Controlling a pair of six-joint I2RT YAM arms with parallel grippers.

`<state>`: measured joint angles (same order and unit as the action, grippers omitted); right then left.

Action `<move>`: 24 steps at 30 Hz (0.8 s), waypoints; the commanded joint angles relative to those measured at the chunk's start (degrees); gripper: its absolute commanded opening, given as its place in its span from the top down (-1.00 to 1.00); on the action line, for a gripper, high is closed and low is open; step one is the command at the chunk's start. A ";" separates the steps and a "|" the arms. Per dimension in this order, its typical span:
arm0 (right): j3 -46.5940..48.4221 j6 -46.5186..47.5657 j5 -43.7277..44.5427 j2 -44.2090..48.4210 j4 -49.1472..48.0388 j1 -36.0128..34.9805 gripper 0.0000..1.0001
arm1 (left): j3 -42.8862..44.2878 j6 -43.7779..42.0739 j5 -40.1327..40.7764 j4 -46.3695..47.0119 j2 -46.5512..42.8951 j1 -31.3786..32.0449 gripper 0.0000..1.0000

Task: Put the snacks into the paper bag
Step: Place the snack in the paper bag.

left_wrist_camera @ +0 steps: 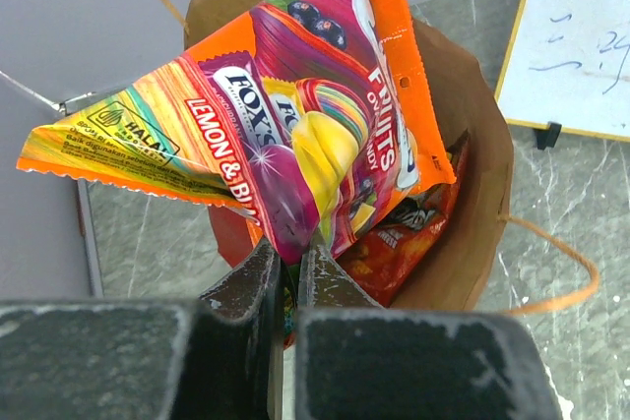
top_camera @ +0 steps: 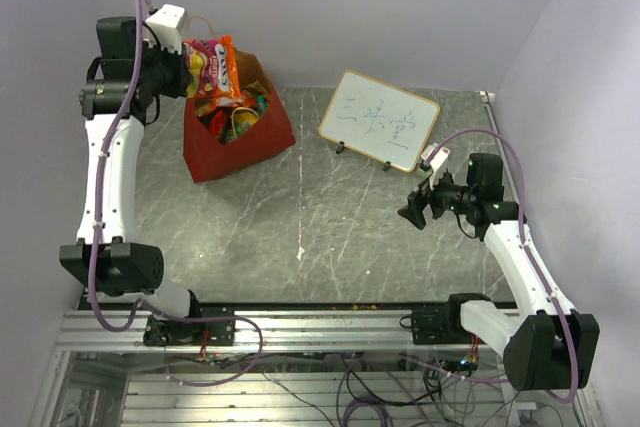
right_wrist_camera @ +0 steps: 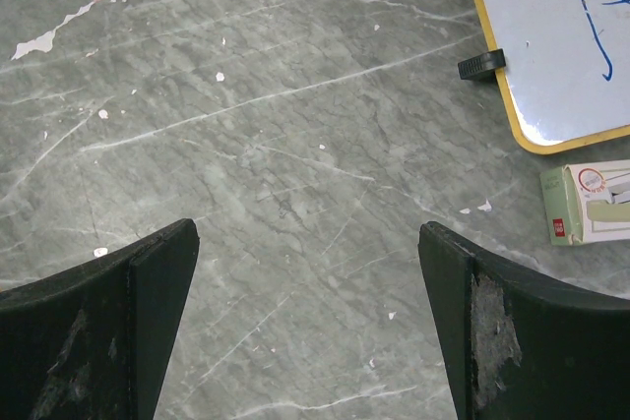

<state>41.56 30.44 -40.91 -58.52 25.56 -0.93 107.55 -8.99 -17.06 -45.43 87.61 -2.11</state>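
The paper bag point(top_camera: 215, 157), red outside and brown inside point(left_wrist_camera: 472, 194), stands at the back left of the table with snacks inside, among them an orange-red chip packet point(left_wrist_camera: 404, 243). Above its mouth hangs a bright orange Fox's candy packet point(left_wrist_camera: 285, 135) point(top_camera: 215, 67). My left gripper point(left_wrist_camera: 290, 255) point(top_camera: 190, 72) is shut on that packet's lower edge. My right gripper point(right_wrist_camera: 307, 272) point(top_camera: 412, 212) hovers open over bare table on the right, nothing between its fingers.
A yellow-framed whiteboard point(top_camera: 380, 119) point(right_wrist_camera: 551, 36) with writing stands at the back centre-right. A small white box point(right_wrist_camera: 586, 204) lies next to it, close to my right gripper. The bag's tan loop handles stand at its back and front rims.
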 commanded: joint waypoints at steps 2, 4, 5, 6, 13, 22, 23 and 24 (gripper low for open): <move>-0.61 0.27 0.04 0.75 -0.70 0.35 -0.90 | 4.76 4.16 3.08 5.57 3.69 1.92 0.86; -0.65 0.24 0.12 0.74 -0.77 0.32 -0.90 | 5.76 4.60 4.05 5.08 5.22 2.33 0.86; -0.74 0.24 0.16 0.77 -0.79 0.40 -0.90 | 6.27 4.82 4.58 4.84 5.96 2.37 0.86; -0.70 0.24 0.19 0.77 -0.80 0.36 -0.90 | 6.75 5.12 5.06 4.49 6.62 2.37 0.86; -0.69 0.26 0.30 0.63 -0.81 0.44 -0.90 | 10.20 8.31 3.41 0.16 12.02 4.20 0.86; -0.78 0.02 0.37 0.94 -1.06 0.40 -0.91 | 8.22 11.22 2.60 -1.56 15.22 5.49 0.86; -0.78 -0.02 0.36 0.89 -1.20 0.40 -0.91 | 8.02 11.41 2.75 -1.74 15.37 5.53 0.86; -0.78 -0.02 0.43 0.93 -1.29 0.40 -0.91 | 7.58 11.67 2.88 -1.68 15.48 5.61 0.86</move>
<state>41.54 30.41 -40.51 -58.52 25.54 -0.93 115.42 0.49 -13.52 -47.62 103.22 2.79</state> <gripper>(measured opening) 0.954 0.110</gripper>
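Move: The left hand already pinches the fruits packet by its edge. The mouth of the paper bag lies some 8 cm ahead, 8 cm to the right and 13 cm below that hand. The snacks already inside show about 7 cm ahead of it, 10 cm right and 20 cm down; the whiteboard is roughly 5 cm ahead, 40 cm right and 33 cm lower. From the idle right hand, the bag's mouth is about 20 cm ahead, 37 cm left and 10 cm higher. Still pinching the fruits packet by its edge, the left hand brings it over and down towards the bag's mouth. It first reaches forward about 5 cm while starting to sink, then goes mostly down and a little right, about 7 cm lower in all, the fingers tipping down some 10 degrees and keeping shut. ##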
